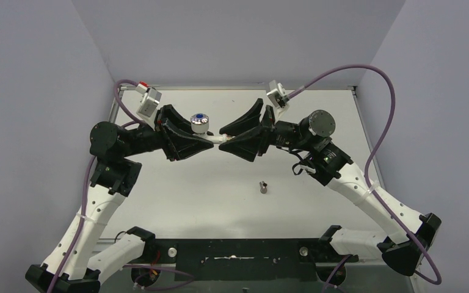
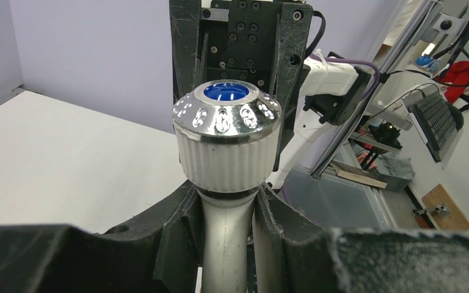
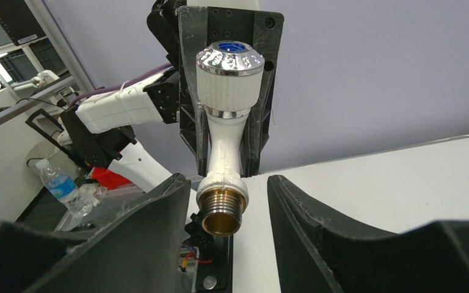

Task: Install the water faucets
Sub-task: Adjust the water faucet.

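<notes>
A white water faucet [image 1: 199, 122] with a chrome knob and a blue dot hangs above the middle of the table. My left gripper [image 1: 211, 140] is shut on its white stem [image 2: 227, 244], just under the ribbed knob [image 2: 227, 140]. The faucet's brass threaded end [image 3: 221, 210] points at my right gripper [image 3: 227, 183]. That gripper is open, its fingers either side of the thread with a gap on each side. The two grippers meet tip to tip [image 1: 223, 137]. A small grey metal fitting [image 1: 263, 187] stands alone on the table, nearer to me.
Purple cables [image 1: 378, 122] loop over the right arm and beside the left one. A black mounting rail [image 1: 238, 256] runs along the near edge between the arm bases. Grey walls close in the white table [image 1: 317, 201] on three sides.
</notes>
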`<state>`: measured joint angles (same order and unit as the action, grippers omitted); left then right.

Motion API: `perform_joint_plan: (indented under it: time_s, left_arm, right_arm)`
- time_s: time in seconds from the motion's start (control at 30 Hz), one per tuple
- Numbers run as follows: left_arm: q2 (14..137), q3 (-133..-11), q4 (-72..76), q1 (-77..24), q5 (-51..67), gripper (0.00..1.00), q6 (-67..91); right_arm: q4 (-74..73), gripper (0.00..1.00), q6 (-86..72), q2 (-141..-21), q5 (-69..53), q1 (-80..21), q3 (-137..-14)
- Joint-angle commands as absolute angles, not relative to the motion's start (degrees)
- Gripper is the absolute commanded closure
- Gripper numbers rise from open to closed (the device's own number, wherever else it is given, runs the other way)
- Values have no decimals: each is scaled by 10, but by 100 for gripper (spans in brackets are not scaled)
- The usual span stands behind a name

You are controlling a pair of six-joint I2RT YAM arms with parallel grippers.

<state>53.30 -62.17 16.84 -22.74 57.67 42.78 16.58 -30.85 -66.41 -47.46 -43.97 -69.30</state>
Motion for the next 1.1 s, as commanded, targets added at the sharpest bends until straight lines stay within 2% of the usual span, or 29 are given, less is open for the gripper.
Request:
perform_joint_plan:
  time_s: [0.0, 0.1, 0.33, 0.5, 0.73, 0.77, 0.8, 1.07]
  left_arm:
    - [525, -629, 187, -229, 568, 100, 418]
    - [525, -630, 186, -229, 567, 100, 417]
    - [526, -630, 178, -229, 572, 99, 413]
    - [523, -629, 175, -229, 583, 75, 413]
    - [522, -633, 173, -229, 599, 59, 414]
    - [523, -634, 173, -229, 599, 46, 414]
    - [524, -634, 173, -229, 599, 43, 415]
    - [532, -639, 182, -229, 608, 39, 420]
  right_arm:
    - [181, 52, -311, -664, -485, -443, -722]
    - [179, 60, -309, -662, -482, -443, -722]
    - [142, 99, -297, -657, -464, -443, -742]
    - [120, 100, -299, -658, -460, -443, -759]
    - [97, 100, -295, -660, -462, -443, -774]
    - [92, 100, -292, -661, -461, -443, -776]
    - [89, 100, -291, -661, -461, -443, -776]
    - [38, 100, -261, -669, -468, -443, -798]
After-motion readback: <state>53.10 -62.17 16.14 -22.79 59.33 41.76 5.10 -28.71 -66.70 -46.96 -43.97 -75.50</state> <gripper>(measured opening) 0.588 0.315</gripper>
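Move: The right hand, its fingers apart, already has the faucet's threaded end almost between them, about 1 cm to its left and level in height and reach. From this hand the blue-capped knob stands some 5 cm left and 4 cm higher, level in reach. The left hand still grips the faucet's neck below the knob; from it the threaded end lies roughly 5 cm to the right, otherwise level. Right fingers pinch the faucet's threaded end and edge up about 1 cm, while left fingers open, letting go. ##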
